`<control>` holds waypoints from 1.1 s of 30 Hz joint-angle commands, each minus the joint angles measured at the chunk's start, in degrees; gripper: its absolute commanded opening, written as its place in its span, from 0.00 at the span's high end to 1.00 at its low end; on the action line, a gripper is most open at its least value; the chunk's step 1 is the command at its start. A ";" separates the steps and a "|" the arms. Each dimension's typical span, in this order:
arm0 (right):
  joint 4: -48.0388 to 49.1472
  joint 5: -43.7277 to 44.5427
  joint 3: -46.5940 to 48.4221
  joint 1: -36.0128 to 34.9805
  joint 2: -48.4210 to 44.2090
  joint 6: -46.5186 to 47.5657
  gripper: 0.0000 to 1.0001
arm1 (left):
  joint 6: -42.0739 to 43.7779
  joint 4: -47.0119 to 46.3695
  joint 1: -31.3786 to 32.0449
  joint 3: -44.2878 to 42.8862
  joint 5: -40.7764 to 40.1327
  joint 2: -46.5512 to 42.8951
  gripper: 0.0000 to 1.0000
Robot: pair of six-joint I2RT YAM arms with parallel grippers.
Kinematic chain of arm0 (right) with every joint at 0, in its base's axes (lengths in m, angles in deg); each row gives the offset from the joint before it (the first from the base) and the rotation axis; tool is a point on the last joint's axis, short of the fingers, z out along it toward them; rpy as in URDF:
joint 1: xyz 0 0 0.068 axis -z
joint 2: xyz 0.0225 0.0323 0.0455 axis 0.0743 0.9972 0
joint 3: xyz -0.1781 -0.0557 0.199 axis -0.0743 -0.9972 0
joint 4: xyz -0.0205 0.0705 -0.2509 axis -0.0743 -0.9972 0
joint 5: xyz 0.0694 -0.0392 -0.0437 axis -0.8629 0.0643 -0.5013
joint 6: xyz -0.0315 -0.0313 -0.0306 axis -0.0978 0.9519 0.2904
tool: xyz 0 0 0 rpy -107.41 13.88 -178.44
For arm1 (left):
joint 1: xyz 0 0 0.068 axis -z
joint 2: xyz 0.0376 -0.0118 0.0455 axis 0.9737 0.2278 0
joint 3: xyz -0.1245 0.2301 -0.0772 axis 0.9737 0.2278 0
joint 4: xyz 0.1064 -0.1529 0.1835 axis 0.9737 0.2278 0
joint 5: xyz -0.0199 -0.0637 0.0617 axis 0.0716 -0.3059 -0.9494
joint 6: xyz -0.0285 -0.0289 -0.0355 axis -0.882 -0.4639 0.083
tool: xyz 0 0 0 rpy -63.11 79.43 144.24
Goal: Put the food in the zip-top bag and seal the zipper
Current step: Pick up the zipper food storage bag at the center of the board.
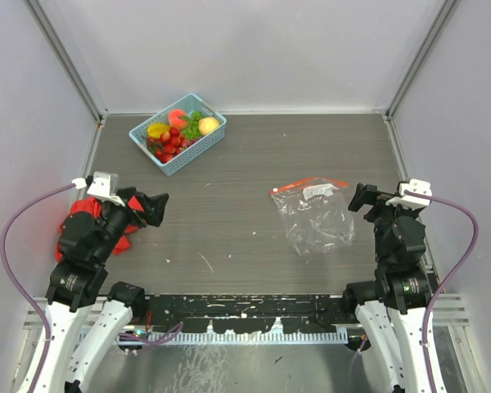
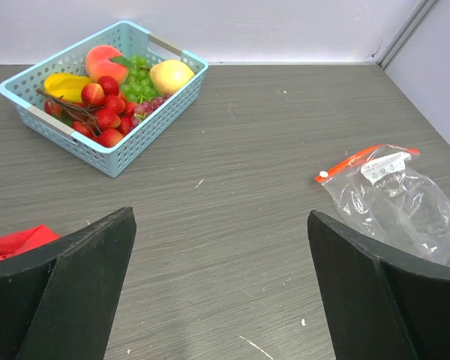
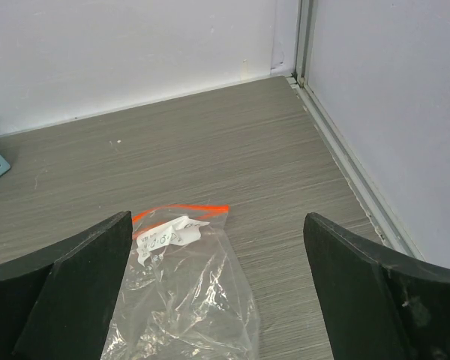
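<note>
The food [image 1: 178, 135] lies in a light-blue basket [image 1: 200, 151] at the back left: red strawberries [image 2: 105, 112], green grapes [image 2: 137, 81], a yellow lemon [image 2: 170, 75] and a peach [image 2: 105, 62]. The clear zip-top bag [image 1: 315, 217] lies flat and empty right of centre, its red-orange zipper [image 1: 307, 184] along the far edge. My left gripper [image 1: 157, 206] hovers open at the near left, far from the basket. My right gripper [image 1: 362, 199] hovers open just right of the bag. In the right wrist view the bag [image 3: 184, 300] and zipper [image 3: 184, 210] sit between the fingers, lower down.
A red cloth [image 1: 74, 221] lies under my left arm at the table's left edge, also seen as a red cloth corner [image 2: 11, 241] in the left wrist view. Grey walls with metal rails [image 1: 405, 155] bound the table on three sides.
</note>
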 commanded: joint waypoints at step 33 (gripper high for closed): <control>1.49 -12.67 7.13 0.16 34.64 -14.38 0.03 | -0.06 0.59 0.71 -2.20 5.22 1.05 0.02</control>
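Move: The zipper food storage bag lies flat on the board, its middle about 7 cm ahead of the right hand, 8 cm to its left and some 22 cm below. Its orange zipper edge is its far side, roughly 14 cm ahead of that hand and 8 cm left. The basket of food stands about 28 cm ahead and 41 cm left. From the left hand the bag is around 10 cm ahead and 33 cm right. Swoop the right gripper down over the bag: sink about 11 cm while reaching forward and somewhat left, gathering speed as it goes. On the way tip the fingers down some 30 degrees towards the bag and roll the hand slightly, left side up. Keep the fingers wide open and touch nothing yet. ##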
